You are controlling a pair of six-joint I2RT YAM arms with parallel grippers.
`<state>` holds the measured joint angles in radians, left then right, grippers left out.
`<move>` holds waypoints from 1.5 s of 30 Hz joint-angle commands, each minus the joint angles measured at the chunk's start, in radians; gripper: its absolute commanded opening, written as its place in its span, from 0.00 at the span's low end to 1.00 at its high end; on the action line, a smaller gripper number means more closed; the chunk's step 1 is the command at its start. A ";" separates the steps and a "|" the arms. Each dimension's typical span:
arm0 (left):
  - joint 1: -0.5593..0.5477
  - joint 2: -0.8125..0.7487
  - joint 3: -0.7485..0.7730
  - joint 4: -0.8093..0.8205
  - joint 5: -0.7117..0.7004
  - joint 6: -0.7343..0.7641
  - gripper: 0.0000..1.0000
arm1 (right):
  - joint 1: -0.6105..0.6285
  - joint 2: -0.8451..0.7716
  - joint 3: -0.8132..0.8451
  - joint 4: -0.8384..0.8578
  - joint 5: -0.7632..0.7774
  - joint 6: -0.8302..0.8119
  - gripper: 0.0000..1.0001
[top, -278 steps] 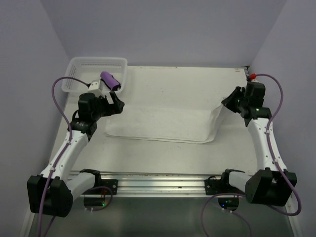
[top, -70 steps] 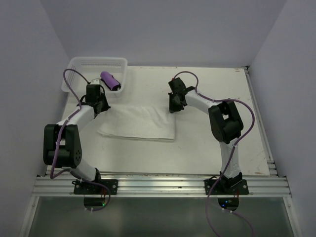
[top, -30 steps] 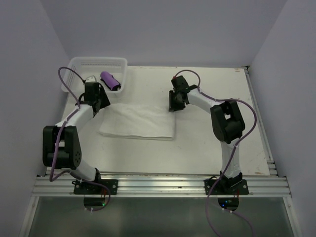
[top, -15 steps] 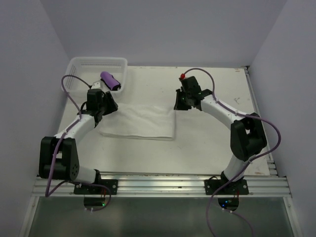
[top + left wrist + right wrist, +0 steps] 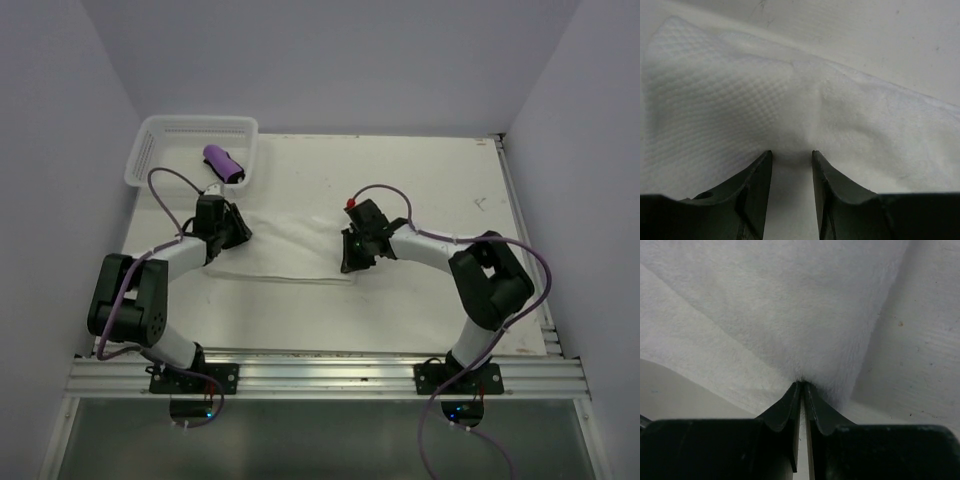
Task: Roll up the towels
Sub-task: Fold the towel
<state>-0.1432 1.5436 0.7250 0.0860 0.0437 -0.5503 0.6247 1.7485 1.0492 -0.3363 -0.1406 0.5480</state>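
Note:
The large white towel (image 5: 290, 245) lies folded on the table between my two arms. My left gripper (image 5: 236, 232) sits at its left edge. In the left wrist view the cloth (image 5: 740, 100) bunches up between the two dark fingers (image 5: 758, 180), which press on a thick fold. My right gripper (image 5: 348, 256) is at the towel's right edge. Its fingers (image 5: 790, 405) are almost together, pinching the fluffy edge (image 5: 790, 300). The small purple towel (image 5: 224, 164) lies rolled in the basket.
The white mesh basket (image 5: 150, 140) stands at the back left corner, just behind my left arm. Bare white table (image 5: 440, 180) stretches to the right and behind the towel, with grey walls on three sides.
Both grippers have come down toward the near side onto the white towel's side edges. The right jaws closed on the cloth first, and the left jaws have narrowed around a fold.

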 commanded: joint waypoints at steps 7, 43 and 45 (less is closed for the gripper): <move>-0.001 0.076 -0.010 -0.064 -0.127 -0.076 0.42 | -0.008 0.043 -0.064 0.056 0.027 0.009 0.15; -0.001 -0.309 0.122 -0.198 0.054 0.090 0.76 | -0.062 -0.326 -0.311 0.171 0.128 0.380 0.53; -0.001 -0.309 0.122 -0.198 0.065 0.090 0.77 | -0.063 -0.320 -0.310 0.193 0.124 0.383 0.54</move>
<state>-0.1463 1.2598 0.8249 -0.1074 0.0807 -0.4858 0.5663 1.4532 0.7414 -0.2073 -0.0425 0.8944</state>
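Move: The left hand hovers just above the folded white towel, whose middle lies about 10 cm to its right, 2 cm back and 3 cm lower; the purple roll sits roughly 18 cm ahead and 4 cm left, in the basket centred 20 cm ahead and 11 cm left. From the right hand, the towel's near right corner is about 3 cm back, 2 cm right and 2 cm below, its middle 16 cm left and 6 cm ahead. Press the right gripper's closed tips slightly into the towel beside its near right corner, then hop up, over to the right and back, and come down by that corner, opening and turning some 20 degrees clockwise. Dip the left gripper onto the towel, hold briefly, then raise it clear by about 13 cm, tipping its fingers up and opening wider. ##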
